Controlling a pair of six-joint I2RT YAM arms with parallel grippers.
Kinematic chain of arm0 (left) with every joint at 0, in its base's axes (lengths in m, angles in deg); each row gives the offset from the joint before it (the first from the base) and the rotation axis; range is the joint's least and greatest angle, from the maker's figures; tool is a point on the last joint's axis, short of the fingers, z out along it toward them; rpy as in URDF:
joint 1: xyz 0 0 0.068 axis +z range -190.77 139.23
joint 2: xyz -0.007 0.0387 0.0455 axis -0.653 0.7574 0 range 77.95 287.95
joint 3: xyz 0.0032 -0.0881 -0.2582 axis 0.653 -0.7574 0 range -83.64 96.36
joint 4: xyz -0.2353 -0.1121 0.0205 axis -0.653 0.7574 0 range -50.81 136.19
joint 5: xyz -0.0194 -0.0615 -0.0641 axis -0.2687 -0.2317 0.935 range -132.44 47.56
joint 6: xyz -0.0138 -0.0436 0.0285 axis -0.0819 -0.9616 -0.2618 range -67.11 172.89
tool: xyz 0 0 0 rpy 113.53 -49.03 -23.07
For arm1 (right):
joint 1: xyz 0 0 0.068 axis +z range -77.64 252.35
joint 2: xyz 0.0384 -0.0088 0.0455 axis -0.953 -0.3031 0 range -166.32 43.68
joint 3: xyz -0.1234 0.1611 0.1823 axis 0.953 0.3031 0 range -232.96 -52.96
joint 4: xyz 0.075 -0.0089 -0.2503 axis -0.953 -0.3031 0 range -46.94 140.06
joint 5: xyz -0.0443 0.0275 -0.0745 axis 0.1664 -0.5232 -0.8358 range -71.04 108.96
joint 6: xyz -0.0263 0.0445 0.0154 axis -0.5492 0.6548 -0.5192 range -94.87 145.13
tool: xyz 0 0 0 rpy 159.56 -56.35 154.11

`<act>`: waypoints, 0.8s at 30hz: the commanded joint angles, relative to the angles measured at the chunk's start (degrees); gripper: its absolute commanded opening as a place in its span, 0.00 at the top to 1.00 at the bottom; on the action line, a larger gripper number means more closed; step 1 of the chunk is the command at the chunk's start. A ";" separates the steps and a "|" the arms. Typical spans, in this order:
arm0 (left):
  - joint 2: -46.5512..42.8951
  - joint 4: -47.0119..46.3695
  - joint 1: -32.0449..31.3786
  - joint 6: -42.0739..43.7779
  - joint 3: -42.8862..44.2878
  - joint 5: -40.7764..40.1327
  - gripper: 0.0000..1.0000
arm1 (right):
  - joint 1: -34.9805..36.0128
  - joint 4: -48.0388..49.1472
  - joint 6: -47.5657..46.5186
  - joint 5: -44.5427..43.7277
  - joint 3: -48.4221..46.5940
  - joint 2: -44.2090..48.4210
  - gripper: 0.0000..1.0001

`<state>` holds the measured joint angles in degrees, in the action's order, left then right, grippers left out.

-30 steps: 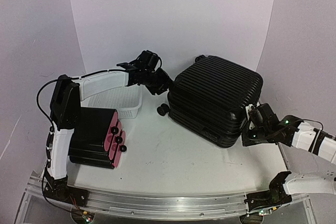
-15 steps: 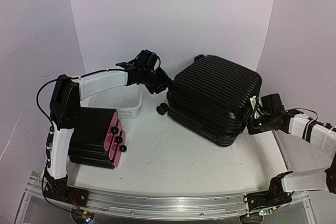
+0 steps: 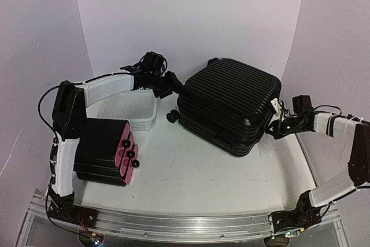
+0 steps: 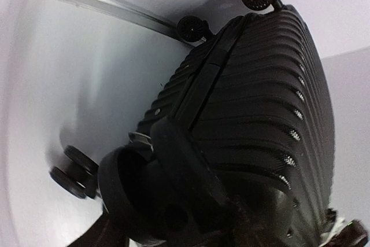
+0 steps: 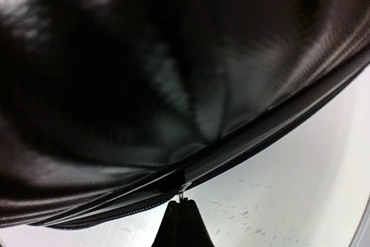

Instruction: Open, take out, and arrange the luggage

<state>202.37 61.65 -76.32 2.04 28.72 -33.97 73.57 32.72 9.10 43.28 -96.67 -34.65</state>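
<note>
The luggage [image 3: 231,105] is a big black ribbed suitcase lying flat at centre right, lid closed. My left gripper [image 3: 167,82] is at its back left corner, above a caster wheel [image 3: 172,116]. In the left wrist view the ribbed shell [image 4: 248,102] takes up the centre and right. The dark fingers blend into the corner and a wheel, so their grip is unclear. My right gripper [image 3: 273,131] is at the case's right side. In the right wrist view it [image 5: 182,203] is shut on the small metal zipper pull [image 5: 182,196], right under the zipper seam [image 5: 277,122].
A white perforated basket [image 3: 130,108] stands at the back left under the left arm. A smaller smooth black case [image 3: 104,148] with a pink side and black knobs lies at front left. A metal rail [image 3: 173,224] runs along the near edge.
The luggage has slid a little to the left. My right gripper has travelled along its right side toward the back, pinching the zipper pull. The left gripper has shifted back and left.
</note>
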 commanded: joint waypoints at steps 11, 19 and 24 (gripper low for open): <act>-24.04 4.34 -15.86 51.45 -12.09 -4.97 0.17 | 10.56 8.57 6.19 7.25 5.18 10.85 1.00; -15.50 1.87 -27.73 71.38 -4.04 -9.92 0.13 | 13.16 15.10 11.00 3.99 9.12 13.93 1.00; -8.72 2.81 -28.47 76.86 3.18 -10.75 0.08 | 13.72 16.04 12.06 1.19 11.49 15.60 1.00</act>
<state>190.17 64.89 -105.52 70.17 24.52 -42.17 86.57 42.73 19.20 45.11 -85.89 -22.78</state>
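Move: The left fingers are at the suitcase's raised upper wheel, while the suitcase's near corner lies about 24 cm back, 22 cm to the right and 5 cm lower. From the left hand, the lower wheel is some 6 cm back, 3 cm left and 14 cm down, and the white basket is about 20 cm left, 3 cm back and 16 cm down. The right hand has the zipper pull at its fingertips, with the same near corner about 10 cm left, 4 cm back and 4 cm higher. The left hand lets go of the upper wheel, its fingers spreading almost fully, and swings up and back over the suitcase by some 25 cm and then rightward towards the near corner, sinking about 5 cm at the end as the wrist rolls some 85 degrees clockwise seen from behind the hand, fingers still slanting down and rightward. Meanwhile the right hand keeps its shut pinch on the zipper pull and draws it left, somewhat back and a little up, towards the near corner, easing to a stop. ##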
